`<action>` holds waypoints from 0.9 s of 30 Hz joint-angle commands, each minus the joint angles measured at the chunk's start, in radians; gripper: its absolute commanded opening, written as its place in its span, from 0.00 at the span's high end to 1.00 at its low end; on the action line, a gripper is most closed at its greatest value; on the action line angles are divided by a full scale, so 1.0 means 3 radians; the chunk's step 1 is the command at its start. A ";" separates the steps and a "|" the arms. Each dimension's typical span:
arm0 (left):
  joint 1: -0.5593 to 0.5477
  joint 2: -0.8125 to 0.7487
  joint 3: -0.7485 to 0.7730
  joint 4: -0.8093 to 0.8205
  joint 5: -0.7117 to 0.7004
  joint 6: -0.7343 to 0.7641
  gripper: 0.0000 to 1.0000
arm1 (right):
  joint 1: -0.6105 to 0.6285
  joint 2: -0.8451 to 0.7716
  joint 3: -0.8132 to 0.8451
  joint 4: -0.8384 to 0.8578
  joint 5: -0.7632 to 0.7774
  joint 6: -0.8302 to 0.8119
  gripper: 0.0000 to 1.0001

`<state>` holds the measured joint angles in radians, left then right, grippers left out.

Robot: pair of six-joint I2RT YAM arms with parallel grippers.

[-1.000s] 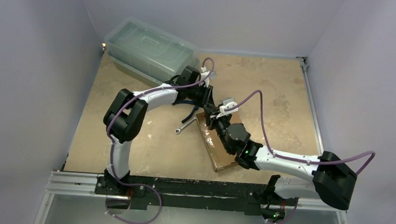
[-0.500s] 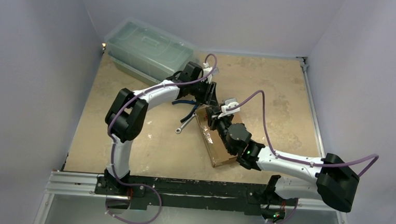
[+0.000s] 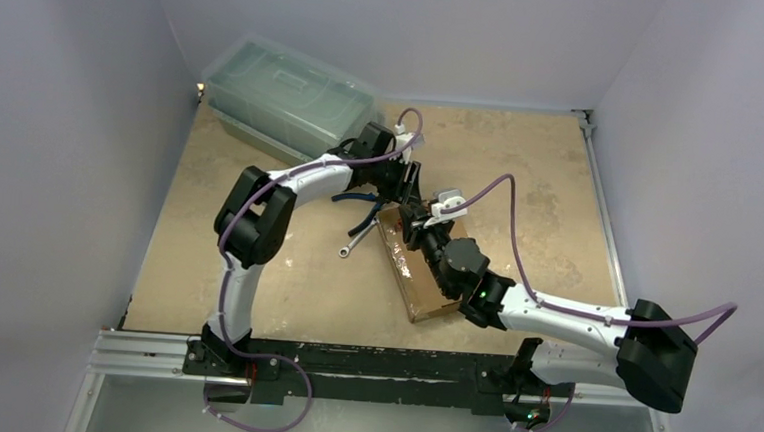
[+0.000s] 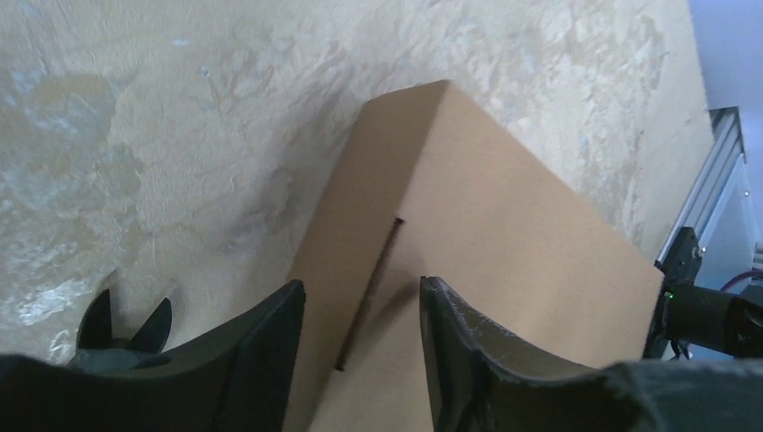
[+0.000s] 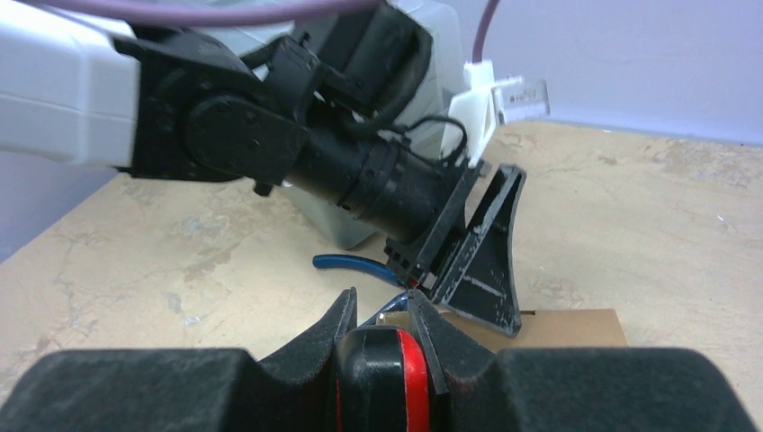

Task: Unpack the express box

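Note:
The express box (image 3: 422, 279), a flat brown cardboard mailer, lies closed in the middle of the table. My left gripper (image 3: 405, 193) hangs open over its far end. In the left wrist view the two fingers (image 4: 362, 286) straddle a dark slit in the box top (image 4: 504, 243) with nothing between them. My right gripper (image 3: 420, 225) is over the same end, shut on a black-and-red tool handle (image 5: 389, 378). From the right wrist view the left gripper's fingers (image 5: 486, 256) stand just ahead of the right gripper (image 5: 383, 297), above the box edge (image 5: 576, 326).
Blue-handled pliers (image 3: 361, 211) and a silver wrench (image 3: 356, 243) lie just left of the box. A large translucent grey-green lidded container (image 3: 290, 95) stands at the back left. Metal rails border the table's right side (image 3: 599, 209).
The left gripper has opened and shifted slightly right toward the box's far end. The right gripper stays shut on the handle and has barely moved.

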<state>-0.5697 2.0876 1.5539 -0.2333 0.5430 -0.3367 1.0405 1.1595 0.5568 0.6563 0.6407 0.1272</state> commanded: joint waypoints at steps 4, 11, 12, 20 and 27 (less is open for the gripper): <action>0.0022 0.0049 -0.0096 0.0108 -0.0001 -0.0194 0.65 | 0.0004 -0.0107 0.0142 0.0025 0.0081 0.0095 1.00; 0.0023 -0.0269 -0.0577 0.0333 -0.0033 -0.0561 0.76 | 0.0009 0.0020 0.0094 0.0275 0.0132 -0.0113 1.00; 0.0023 -0.0298 -0.0624 0.0337 -0.0008 -0.0574 0.76 | 0.0008 0.0034 0.0085 0.0309 0.0147 -0.0121 1.00; 0.0023 -0.0313 -0.0778 0.0430 0.0216 -0.0541 0.80 | 0.0009 0.0209 0.0034 0.0801 -0.0231 -0.0356 1.00; 0.0043 -0.0316 -0.0817 0.0438 0.0231 -0.0514 0.87 | 0.0014 0.0399 0.0107 0.0892 -0.0253 -0.0383 1.00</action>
<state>-0.5625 2.0068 1.3346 -0.0826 0.6090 -0.4973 1.0405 1.2633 0.5568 0.8379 0.5743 0.0399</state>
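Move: The slit along the box's far top edge lies about 3 cm below the left hand and 1 cm to its right, neither ahead nor back. The box's middle is some 14 cm back, 5 cm right and 6 cm down. On the table about 9 cm below are the pliers, 3 cm ahead and 11 cm left, and the wrench, 5 cm back and 12 cm left. From the right hand, the slit is about 11 cm ahead, 3 cm right and 15 cm down. Left fingertips come down astride the box's slit edge, one against the far end face and one on the top, and narrow from half open to nearly shut; after a quick dip they drag the edge back about 3.5 cm and slightly left, wrist tilting some 8 degrees. The right hand, keeping its grip on the red knife, waits and then shifts about 2 cm left, fingers tipping up slightly. ##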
